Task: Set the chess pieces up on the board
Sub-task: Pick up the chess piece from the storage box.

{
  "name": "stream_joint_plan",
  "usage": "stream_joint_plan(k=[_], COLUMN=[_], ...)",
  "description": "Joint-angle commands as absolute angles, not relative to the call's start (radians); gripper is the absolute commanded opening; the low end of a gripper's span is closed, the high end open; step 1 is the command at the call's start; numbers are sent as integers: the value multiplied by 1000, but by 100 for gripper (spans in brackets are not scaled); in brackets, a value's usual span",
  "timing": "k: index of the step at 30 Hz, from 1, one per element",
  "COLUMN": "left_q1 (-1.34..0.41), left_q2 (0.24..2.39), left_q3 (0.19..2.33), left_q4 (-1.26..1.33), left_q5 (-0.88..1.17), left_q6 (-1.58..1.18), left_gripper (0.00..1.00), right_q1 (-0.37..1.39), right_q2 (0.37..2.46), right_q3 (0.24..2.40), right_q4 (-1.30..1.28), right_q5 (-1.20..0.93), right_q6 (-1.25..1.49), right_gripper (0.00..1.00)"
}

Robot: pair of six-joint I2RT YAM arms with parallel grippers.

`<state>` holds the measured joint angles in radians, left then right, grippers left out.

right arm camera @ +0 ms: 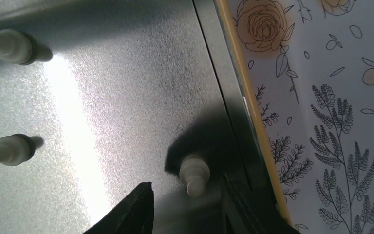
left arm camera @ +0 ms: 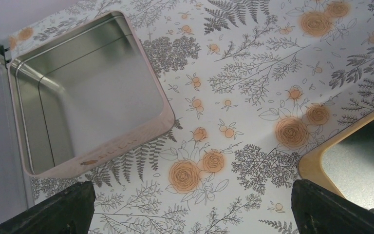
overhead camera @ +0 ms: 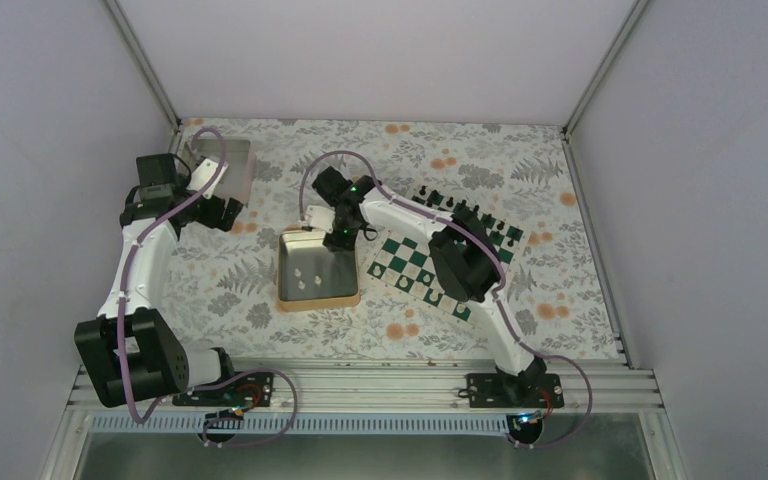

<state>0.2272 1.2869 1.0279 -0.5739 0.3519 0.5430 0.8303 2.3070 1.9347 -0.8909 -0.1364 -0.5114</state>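
Small white chess pieces [overhead camera: 303, 283] stand inside a gold-rimmed metal tin [overhead camera: 318, 299] at the table's middle. The green and white board [overhead camera: 412, 263] lies right of the tin, partly hidden under my right arm. My right gripper [overhead camera: 338, 238] is lowered into the tin's far right corner. In the right wrist view its jaws [right arm camera: 186, 189] stand open on either side of one white piece [right arm camera: 195, 174], with a gap on each side. Three more white pieces [right arm camera: 9, 46] [right arm camera: 7, 150] stand further left. My left gripper [left arm camera: 192, 187] hangs wide open over the floral table, holding nothing.
A pinkish square tray [left arm camera: 141, 131] with nothing in it lies at the far left by the wall. Black pieces [overhead camera: 460, 205] line the board's far edge. The tin's wall [right arm camera: 253, 112] runs close beside my right gripper's right finger. The tin's corner [left arm camera: 316, 156] shows beside the left gripper.
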Motion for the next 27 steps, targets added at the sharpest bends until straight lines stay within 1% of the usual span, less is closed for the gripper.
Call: stream_joint_plan(k=[1, 5, 9, 13, 17, 20, 24, 27], left_q1=[234, 234, 233, 234, 234, 235, 234, 234], left_q2=[1271, 1269, 1268, 1267, 1266, 1265, 1268, 1269], left_q3=[1014, 1018, 1020, 1020, 1020, 1020, 1019, 1021], left_q4=[-575, -578, -580, -580, -581, -581, -583, -583], left_q5=[380, 386, 387, 387, 388, 390, 392, 393], left_q6=[563, 565, 566, 565, 566, 566, 566, 566], left_gripper=[100, 100, 100, 100, 100, 100, 100, 100], right_q1=[834, 834, 834, 836, 836, 836, 837, 837], right_q2=[2334, 2335, 2336, 2332, 2339, 2341, 2334, 2296], right_q3=[1959, 1956, 1961, 1961, 1973, 1981, 2004, 2008], right_q4=[-885, -884, -884, -882, -885, -884, -905, -913], right_q5=[-124, -129, -134, -143, -140, -143, -155, -181], right_q6=[-508, -509, -507, -501, -500, -498, -493, -486], right_gripper=[37, 33, 24, 19, 17, 12, 11, 8])
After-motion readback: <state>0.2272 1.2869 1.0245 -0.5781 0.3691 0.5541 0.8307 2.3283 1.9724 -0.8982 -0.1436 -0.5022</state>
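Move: The white chess piece to be taken stands straight below the right fingers, its middle about 2 cm down, already between the open pads. Three more pieces stand in the box: one about 7 cm back and 4 cm left of the right hand, one 8 cm back and 7 cm left, one 5 cm back and 8 cm left. From the left hand the target piece is roughly 22 cm right, 3 cm back and 16 cm down. Lower the right gripper the last 1 cm over the piece at the box's far right corner and shut the part-open fingers to pinch its head. Then start straight back up by about 1 cm with the grip kept, easing slightly left. ##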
